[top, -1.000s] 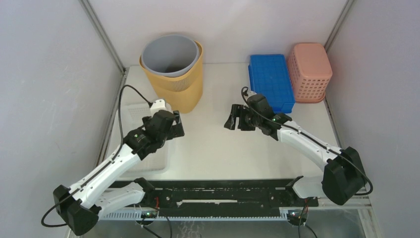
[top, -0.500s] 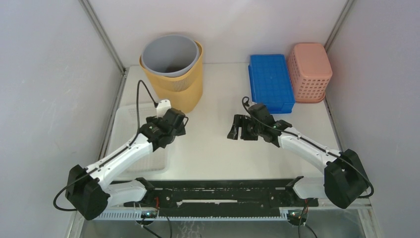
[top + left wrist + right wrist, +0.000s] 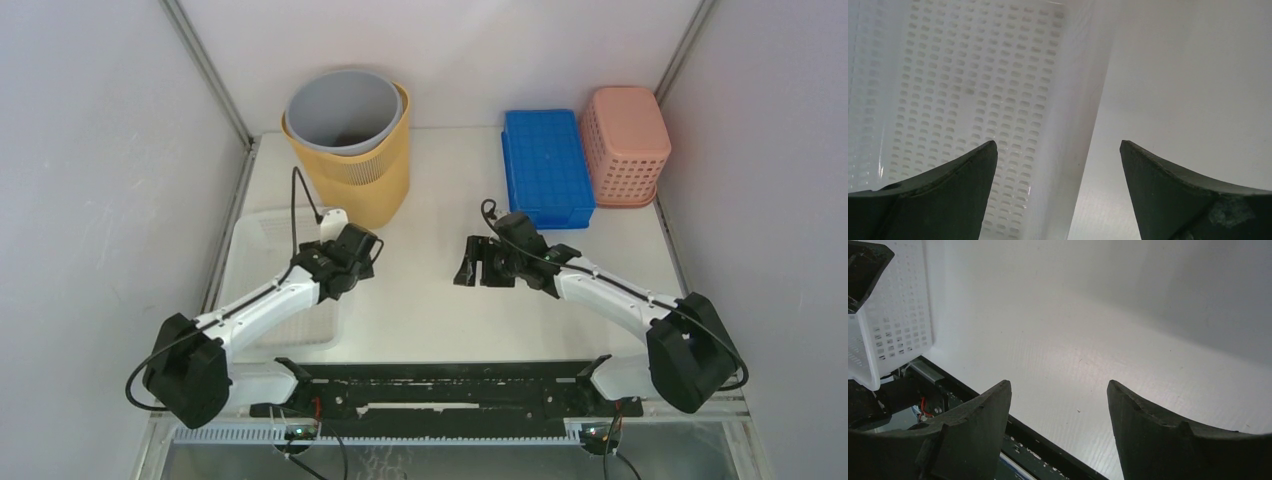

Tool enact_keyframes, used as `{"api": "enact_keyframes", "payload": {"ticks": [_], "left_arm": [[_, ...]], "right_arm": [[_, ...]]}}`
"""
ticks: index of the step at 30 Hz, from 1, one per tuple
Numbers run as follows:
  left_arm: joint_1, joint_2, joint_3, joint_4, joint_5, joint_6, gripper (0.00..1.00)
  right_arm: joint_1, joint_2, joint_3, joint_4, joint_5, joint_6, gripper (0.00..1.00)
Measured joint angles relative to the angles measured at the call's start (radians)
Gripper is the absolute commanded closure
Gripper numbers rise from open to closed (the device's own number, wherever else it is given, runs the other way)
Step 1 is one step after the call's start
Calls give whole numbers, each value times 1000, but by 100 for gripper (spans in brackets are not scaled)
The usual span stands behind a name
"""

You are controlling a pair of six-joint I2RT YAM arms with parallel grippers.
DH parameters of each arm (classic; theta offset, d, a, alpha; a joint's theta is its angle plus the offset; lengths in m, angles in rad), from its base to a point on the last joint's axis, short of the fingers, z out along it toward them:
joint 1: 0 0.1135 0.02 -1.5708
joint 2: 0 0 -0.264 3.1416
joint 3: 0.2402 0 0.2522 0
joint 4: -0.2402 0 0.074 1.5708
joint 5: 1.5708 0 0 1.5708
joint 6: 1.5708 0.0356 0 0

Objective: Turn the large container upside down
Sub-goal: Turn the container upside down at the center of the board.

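The large container, a white perforated basket (image 3: 272, 236), sits upright and open-topped at the table's left side. My left gripper (image 3: 352, 262) hangs open over its right wall; in the left wrist view the wall (image 3: 1083, 100) runs between the two fingertips (image 3: 1058, 150), with one finger over the basket's inside and the other over bare table. Nothing is gripped. My right gripper (image 3: 470, 262) is open at mid-table, pointing left toward the basket (image 3: 898, 315) with a wide stretch of table between them. Table and the black front rail show between its fingers (image 3: 1058, 390).
A tall yellow bin with a grey liner (image 3: 350, 140) stands upright just behind the left gripper. A blue crate (image 3: 545, 165) and a pink basket (image 3: 625, 145) lie at the back right. The black front rail (image 3: 430, 385) runs along the near edge.
The left gripper has shifted right and a little nearer, onto the basket's right wall, with its arm swinging in. The right gripper has drifted slightly nearer and left. Both stay open.
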Motion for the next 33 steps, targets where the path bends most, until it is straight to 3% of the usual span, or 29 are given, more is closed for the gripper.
{"api": "enact_keyframes", "payload": {"ticks": [9,20,22,33], "left_arm": [[2,44,-18,42,6,2,46],[4,76,-18,71,40,48,85],[4,76,-18,75,42,60,98],[6,6,-15,59,95,70,100]], "right_arm": [[18,24,-17,27,0,7,22],[27,56,-39,48,0,13,22],[29,59,-41,49,0,15,22],[32,60,-43,57,0,16,22]]}}
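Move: The container lies to the left of my left hand, its middle about 11 cm to the left, 2 cm nearer the base and 6 cm lower. The stretch of its right rim that I want is almost straight below the open fingers, some 3 cm down. The yellow bin stands about 15 cm ahead of this hand, its middle roughly 5 cm higher. From my right hand the container's middle is about 34 cm to the left and 1 cm ahead, some 5 cm lower. I lower my left hand about 2 cm, its wide-open fingers straddling the container's right rim, and shut them until they pinch it from both sides. Keeping the pinch, I start to draw the rim up about 1.5 cm and slightly to the right. My open right hand sinks some 2.5 cm over bare table and waits there, touching nothing. ##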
